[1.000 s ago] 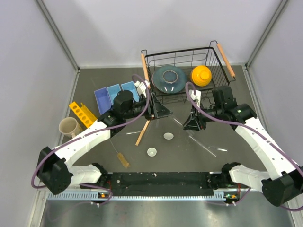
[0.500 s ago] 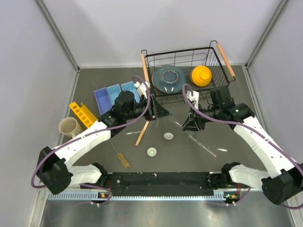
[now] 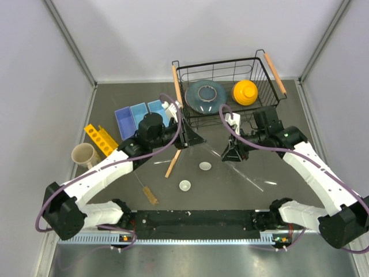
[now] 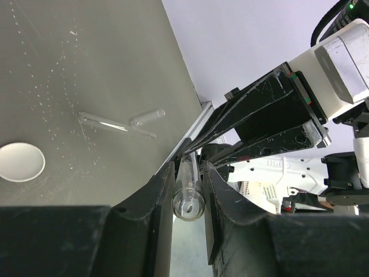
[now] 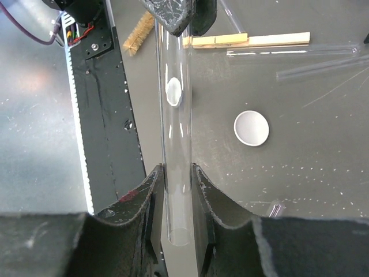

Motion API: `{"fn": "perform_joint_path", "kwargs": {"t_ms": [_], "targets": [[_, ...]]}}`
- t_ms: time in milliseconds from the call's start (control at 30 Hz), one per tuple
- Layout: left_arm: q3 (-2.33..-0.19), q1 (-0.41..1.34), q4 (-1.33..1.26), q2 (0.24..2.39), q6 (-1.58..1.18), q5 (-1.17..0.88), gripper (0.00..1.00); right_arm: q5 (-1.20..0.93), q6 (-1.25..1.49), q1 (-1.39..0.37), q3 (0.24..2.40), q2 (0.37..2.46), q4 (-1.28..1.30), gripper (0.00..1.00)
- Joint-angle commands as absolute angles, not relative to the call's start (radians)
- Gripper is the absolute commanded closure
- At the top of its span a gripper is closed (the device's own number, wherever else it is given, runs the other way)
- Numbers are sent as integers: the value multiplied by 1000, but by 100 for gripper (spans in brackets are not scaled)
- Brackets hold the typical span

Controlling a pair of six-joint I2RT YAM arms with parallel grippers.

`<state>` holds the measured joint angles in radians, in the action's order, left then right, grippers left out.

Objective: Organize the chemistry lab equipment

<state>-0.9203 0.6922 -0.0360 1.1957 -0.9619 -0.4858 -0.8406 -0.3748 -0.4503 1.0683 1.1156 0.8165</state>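
Observation:
One clear glass tube (image 5: 176, 144) hangs above the table, held at both ends by my two grippers. My left gripper (image 4: 188, 190) is shut on one end, whose round open mouth (image 4: 188, 203) faces the left wrist camera. My right gripper (image 5: 176, 190) is shut on the other end. From above, the left gripper (image 3: 198, 138) and right gripper (image 3: 229, 153) face each other. On the table lie a tan wooden stick (image 3: 173, 162), an amber-bristled wire brush (image 3: 150, 194), two white round dishes (image 3: 204, 166) (image 3: 184, 185) and thin clear rods (image 3: 248, 179).
A black wire basket (image 3: 183, 72) at the back holds a blue-grey plate (image 3: 204, 95) and a yellow bowl (image 3: 245, 92). Three light-blue bins (image 3: 138, 115), a yellow rack (image 3: 101, 139) and a beige cup (image 3: 85, 155) stand at the left.
My right gripper has barely moved. The left gripper has barely moved. The things on the table have stayed put.

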Motion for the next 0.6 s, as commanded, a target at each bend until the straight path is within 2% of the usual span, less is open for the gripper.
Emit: {"fn": "perform_joint_path", "kwargs": {"t_ms": [0,100,133,167,233,433,567], "targets": [[-902,696,-31,1123,-936,-471,90,-854,-402,-462,1085,1117,805,73],[-903,696,39,1089,-899,-440,91,-865,-420,-462,1098,1108,825,40],[-907,695,66,1083,-884,-405,91,-861,-445,-460,1109,1103,833,23],[-919,693,140,1062,-865,-387,91,-851,-454,-459,1115,1095,845,19],[-940,686,219,1025,-807,-313,91,-838,-474,-430,1127,1077,851,13],[-1015,611,618,902,-614,-80,91,-868,-512,-289,1074,1029,833,10],[-1075,517,836,862,-508,83,90,-770,-489,-233,988,994,743,7]]}}
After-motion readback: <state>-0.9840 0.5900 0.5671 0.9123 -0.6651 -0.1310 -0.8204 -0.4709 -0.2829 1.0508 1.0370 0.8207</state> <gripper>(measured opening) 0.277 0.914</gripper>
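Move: Both hands grip the glass tube; its middle is about 5 cm right, 3 cm back of and slightly below the left hand, and about 5 cm left, 3 cm ahead of and slightly above the right. From the left hand, the yellow rack lies about 42 cm left and 15 ahead, the blue bins 25 left and 22 ahead, and the wooden clip 9 left and 3 ahead, all roughly 25 cm lower. Left hand keeps the tube, swinging about 12 cm left; right hand opens, releases it and retreats right and forward. ##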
